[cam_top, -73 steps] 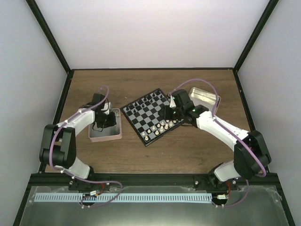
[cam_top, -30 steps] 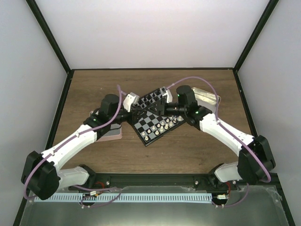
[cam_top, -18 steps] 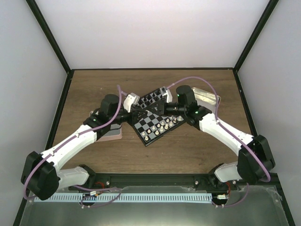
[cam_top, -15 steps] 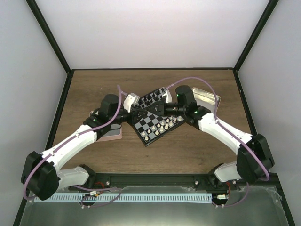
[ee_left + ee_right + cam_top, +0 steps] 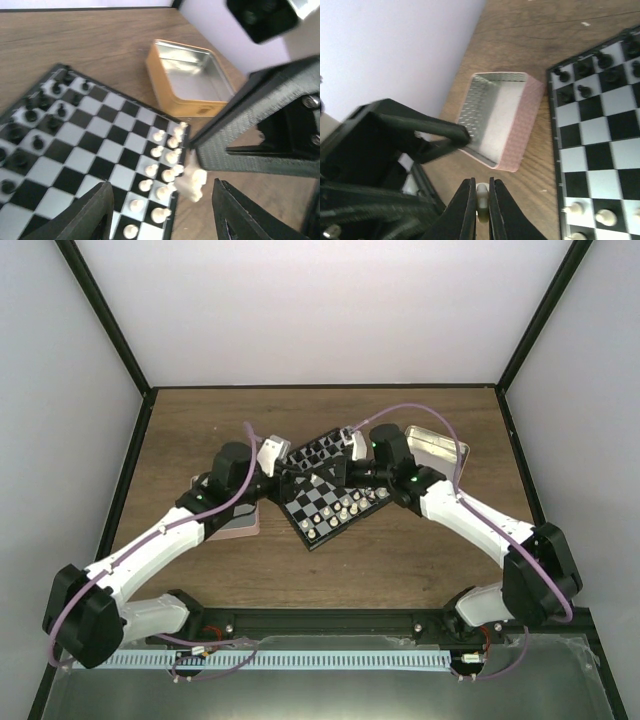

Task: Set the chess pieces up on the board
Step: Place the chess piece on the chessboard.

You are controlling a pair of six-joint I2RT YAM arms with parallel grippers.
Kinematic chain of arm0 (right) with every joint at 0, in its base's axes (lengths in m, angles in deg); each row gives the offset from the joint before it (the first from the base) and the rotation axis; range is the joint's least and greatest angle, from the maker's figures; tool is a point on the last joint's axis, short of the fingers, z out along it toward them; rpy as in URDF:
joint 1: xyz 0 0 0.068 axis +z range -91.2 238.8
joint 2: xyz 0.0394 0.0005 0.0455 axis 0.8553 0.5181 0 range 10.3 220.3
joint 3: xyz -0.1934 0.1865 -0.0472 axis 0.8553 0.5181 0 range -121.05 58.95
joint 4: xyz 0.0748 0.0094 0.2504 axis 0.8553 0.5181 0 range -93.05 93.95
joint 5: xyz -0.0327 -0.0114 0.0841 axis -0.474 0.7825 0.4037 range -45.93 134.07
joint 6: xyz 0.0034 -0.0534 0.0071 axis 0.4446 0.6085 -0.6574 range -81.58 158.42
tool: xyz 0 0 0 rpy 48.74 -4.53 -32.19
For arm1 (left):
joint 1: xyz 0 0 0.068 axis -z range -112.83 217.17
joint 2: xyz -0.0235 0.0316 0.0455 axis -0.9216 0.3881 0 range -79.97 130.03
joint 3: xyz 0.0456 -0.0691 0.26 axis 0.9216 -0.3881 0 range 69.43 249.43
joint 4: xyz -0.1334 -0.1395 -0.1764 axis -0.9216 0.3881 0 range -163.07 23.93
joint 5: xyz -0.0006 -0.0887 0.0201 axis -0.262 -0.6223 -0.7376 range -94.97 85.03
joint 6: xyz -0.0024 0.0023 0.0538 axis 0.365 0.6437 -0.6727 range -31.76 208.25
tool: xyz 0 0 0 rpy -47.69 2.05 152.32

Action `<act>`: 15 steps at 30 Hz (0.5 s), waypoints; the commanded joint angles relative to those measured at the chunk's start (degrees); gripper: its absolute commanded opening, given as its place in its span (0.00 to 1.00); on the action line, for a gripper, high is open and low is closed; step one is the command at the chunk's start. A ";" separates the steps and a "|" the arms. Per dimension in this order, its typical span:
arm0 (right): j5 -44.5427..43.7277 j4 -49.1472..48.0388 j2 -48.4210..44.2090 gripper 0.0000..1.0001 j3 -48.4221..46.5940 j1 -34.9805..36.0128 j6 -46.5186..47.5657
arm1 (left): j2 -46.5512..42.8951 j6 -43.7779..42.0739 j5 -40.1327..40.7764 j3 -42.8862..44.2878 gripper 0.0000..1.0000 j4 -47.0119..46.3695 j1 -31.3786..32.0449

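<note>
The board (image 5: 322, 502) lies tilted at the table's middle, and both grippers meet above its far-left part. My right gripper (image 5: 481, 199) is shut on one cream-white chess piece (image 5: 481, 196), held between its fingertips in the air above the board. In the left wrist view that same piece (image 5: 193, 181) hangs at the tip of the right gripper's fingers (image 5: 235, 142), between the spread jaws of my left gripper (image 5: 165, 216), which is open and touches nothing. Several white chess pieces (image 5: 161, 170) stand in two rows along the board's near edge (image 5: 176, 210). Black pieces (image 5: 40, 107) stand on the far side.
An open pink tin (image 5: 505, 120) sits left of the board, partly under the left arm (image 5: 170, 530). An open gold tin (image 5: 187, 80) stands off the board's right corner, also in the top view (image 5: 440, 446). Black frame rails (image 5: 130, 455) border the table.
The right gripper has shut on the white piece while the left gripper has opened and let it go. The left gripper has drawn slightly back to the left.
</note>
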 commanded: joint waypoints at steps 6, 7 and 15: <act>-26.43 10.49 -1.71 0.01 -0.08 7.01 12.40 | -7.01 6.73 36.31 -4.05 0.70 5.45 -0.39; -28.47 10.77 -2.13 0.01 0.31 8.29 13.25 | -7.59 7.84 39.06 -4.39 0.72 5.95 -0.61; -39.51 10.00 -2.11 0.01 5.18 17.59 17.45 | -8.55 12.28 43.00 -5.58 0.77 7.22 -2.49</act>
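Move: The right gripper already holds the white piece. The empty square second from the near corner in the white back row lies about 4 cm back, 1 cm right and 14 cm below it; the near-corner piece is some 6 cm back and 1 cm left, the pawn in front of the square 2 cm back and 1 cm left. From the left gripper, the last piece in the pink box is roughly 15 cm left, 1 cm ahead and 15 cm down, the board's left corner 14 cm left and 8 cm ahead. Lower the right gripper about 6 cm towards the near end of the white rows, drawing it back some 3 cm in the later part, and tip its fingers more steeply down with the piece still pinched. Meanwhile swing the empty left gripper about 12 cm left and a little forward, away from the right one towards the pink box, turning it some 40 degrees counter-clockwise and opening its fingers wider. ##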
